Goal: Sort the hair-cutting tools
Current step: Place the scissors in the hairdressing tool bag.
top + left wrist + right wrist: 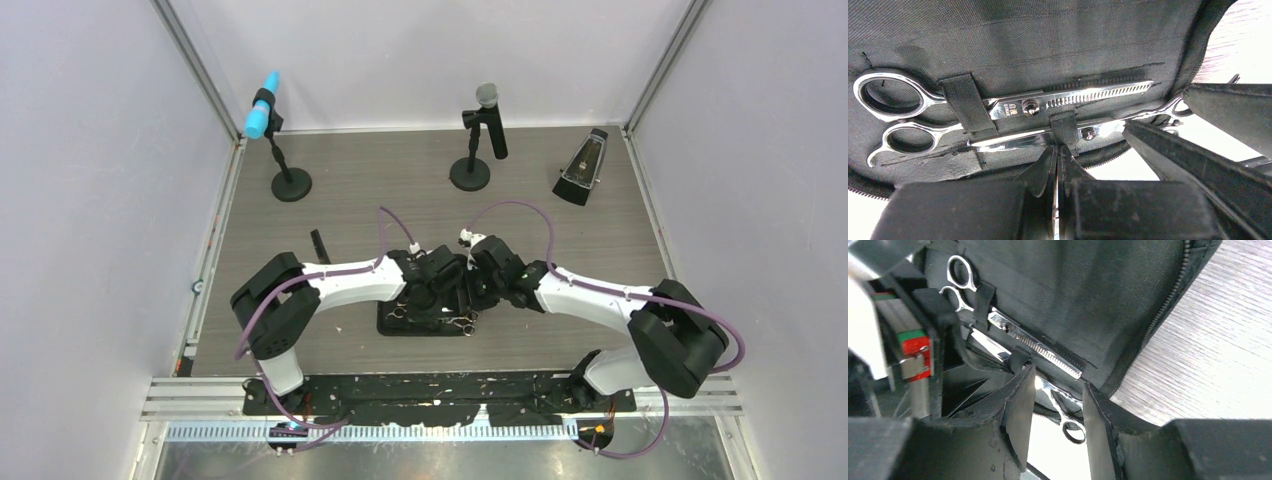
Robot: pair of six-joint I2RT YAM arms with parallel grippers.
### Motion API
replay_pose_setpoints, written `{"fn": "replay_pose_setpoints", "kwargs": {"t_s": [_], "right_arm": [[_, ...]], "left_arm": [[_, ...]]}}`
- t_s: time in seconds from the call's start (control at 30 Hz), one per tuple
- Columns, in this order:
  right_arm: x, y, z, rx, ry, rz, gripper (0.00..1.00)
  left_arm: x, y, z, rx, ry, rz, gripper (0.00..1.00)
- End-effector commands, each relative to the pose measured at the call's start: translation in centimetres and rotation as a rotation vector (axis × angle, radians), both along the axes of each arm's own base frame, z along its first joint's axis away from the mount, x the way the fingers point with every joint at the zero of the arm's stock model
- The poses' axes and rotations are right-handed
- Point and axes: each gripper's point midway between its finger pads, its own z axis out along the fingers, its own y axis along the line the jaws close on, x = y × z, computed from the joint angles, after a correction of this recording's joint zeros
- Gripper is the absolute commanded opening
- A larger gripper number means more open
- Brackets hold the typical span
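The black zip case (1048, 40) lies open in the middle of the table (600, 230). Elastic straps hold silver thinning scissors (1073, 97) on its lining, with plain silver scissors (1018, 139) just under them. My left gripper (1058, 152) is shut, its tips by the lower strap, and nothing shows between them. My right gripper (1058, 382) stands open astride the plain scissors' ring handle (1070, 427), which sticks out past the case's zip edge. From above, both grippers meet over the case (425, 328). A thin black tool (320, 245) lies on the table to the left; whether comb or clip I cannot tell.
A blue-headed microphone (263, 118) on a round base stands at the back left. A grey-headed one (487, 120) stands at the back middle. A dark wedge-shaped object (582, 170) sits at the back right. White walls close in both sides.
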Motion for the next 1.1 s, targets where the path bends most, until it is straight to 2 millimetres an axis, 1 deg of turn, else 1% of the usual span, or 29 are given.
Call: {"fn": "replay_pose_setpoints", "kwargs": {"t_s": [0.0,0.1,0.13,0.17,0.2,0.23,0.27,0.33,0.4,0.47,0.53,0.6,0.8,0.9,0.97,1.07], "right_arm": [[0.1,0.8,2.0,0.067,-0.05,0.049,0.46],[-0.2,0.4,2.5,0.071,-0.052,0.039,0.46],[-0.4,-0.3,2.0,0.047,-0.042,0.016,0.46],[-0.5,-0.6,2.3,0.044,-0.05,0.005,0.46],[-0.6,-1.2,1.9,0.021,-0.045,-0.013,0.46],[-0.7,-1.5,2.1,0.02,-0.05,-0.022,0.47],[-0.8,-1.8,1.8,0.009,-0.045,-0.037,0.47],[-0.8,-2.2,1.7,0.005,-0.047,-0.062,0.47],[-0.5,-2.3,1.7,0.007,-0.056,-0.082,0.47],[-0.2,-2.3,1.7,0.007,-0.066,-0.102,0.47],[0.2,-2.3,1.7,0.006,-0.073,-0.114,0.47],[0.3,-2.3,1.6,0.003,-0.075,-0.118,0.47],[0.1,-2.4,1.1,0.014,-0.071,-0.129,0.47],[-0.1,-2.5,0.9,0.016,-0.066,-0.128,0.47],[-0.2,-2.5,0.8,0.016,-0.065,-0.125,0.47],[-0.2,-2.5,0.9,0.019,-0.064,-0.124,0.47]], "left_arm": [[1.7,0.4,-0.3,-0.001,-0.078,0.007,0.0],[1.7,0.5,0.0,-0.018,-0.088,0.006,0.0],[1.7,0.4,0.2,-0.027,-0.093,0.006,0.0],[1.6,0.4,0.3,-0.033,-0.095,0.006,0.0],[1.6,0.4,0.4,-0.037,-0.094,0.01,0.0],[1.5,0.3,0.5,-0.043,-0.09,0.013,0.0],[1.4,0.2,0.5,-0.049,-0.086,0.018,0.04],[1.2,-0.1,0.7,-0.066,-0.084,0.024,0.14],[1.0,-0.2,1.1,-0.064,-0.098,0.02,0.23],[1.1,0.0,1.6,-0.04,-0.121,0.018,0.26],[1.3,-0.1,2.2,-0.025,-0.153,0.016,0.28],[1.6,0.1,2.3,0.004,-0.178,0.02,0.28],[1.7,-0.4,2.0,0.039,-0.183,0.012,0.29],[1.7,-0.9,2.5,0.036,-0.195,0.002,0.29],[1.7,-1.1,3.0,0.029,-0.215,-0.001,0.31],[1.7,-1.2,2.9,0.042,-0.209,0.008,0.33]]}}
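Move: The left gripper is shut on the near end of the elastic strap over the scissors, whose middle lies about 1 cm ahead and 1 cm below. The thinning scissors sit roughly 3 cm ahead and 2 cm left. From the half-open right gripper, the scissors' finger rings are about 3 cm to the right, 2 cm back and 2 cm below; the strap is level with it, some 5 cm left, and the thinning scissors 2 cm ahead, 6 cm left. Hop the right gripper out to the right over the scissors' handles, about 3 cm and slightly back: rise first, then sink again with a slight clockwise turn, fingers kept half open, until they straddle the far ring. Meanwhile hold the left gripper still, open it a third to let go of the strap, then lift it about 2 cm, tilting the tips forward. ##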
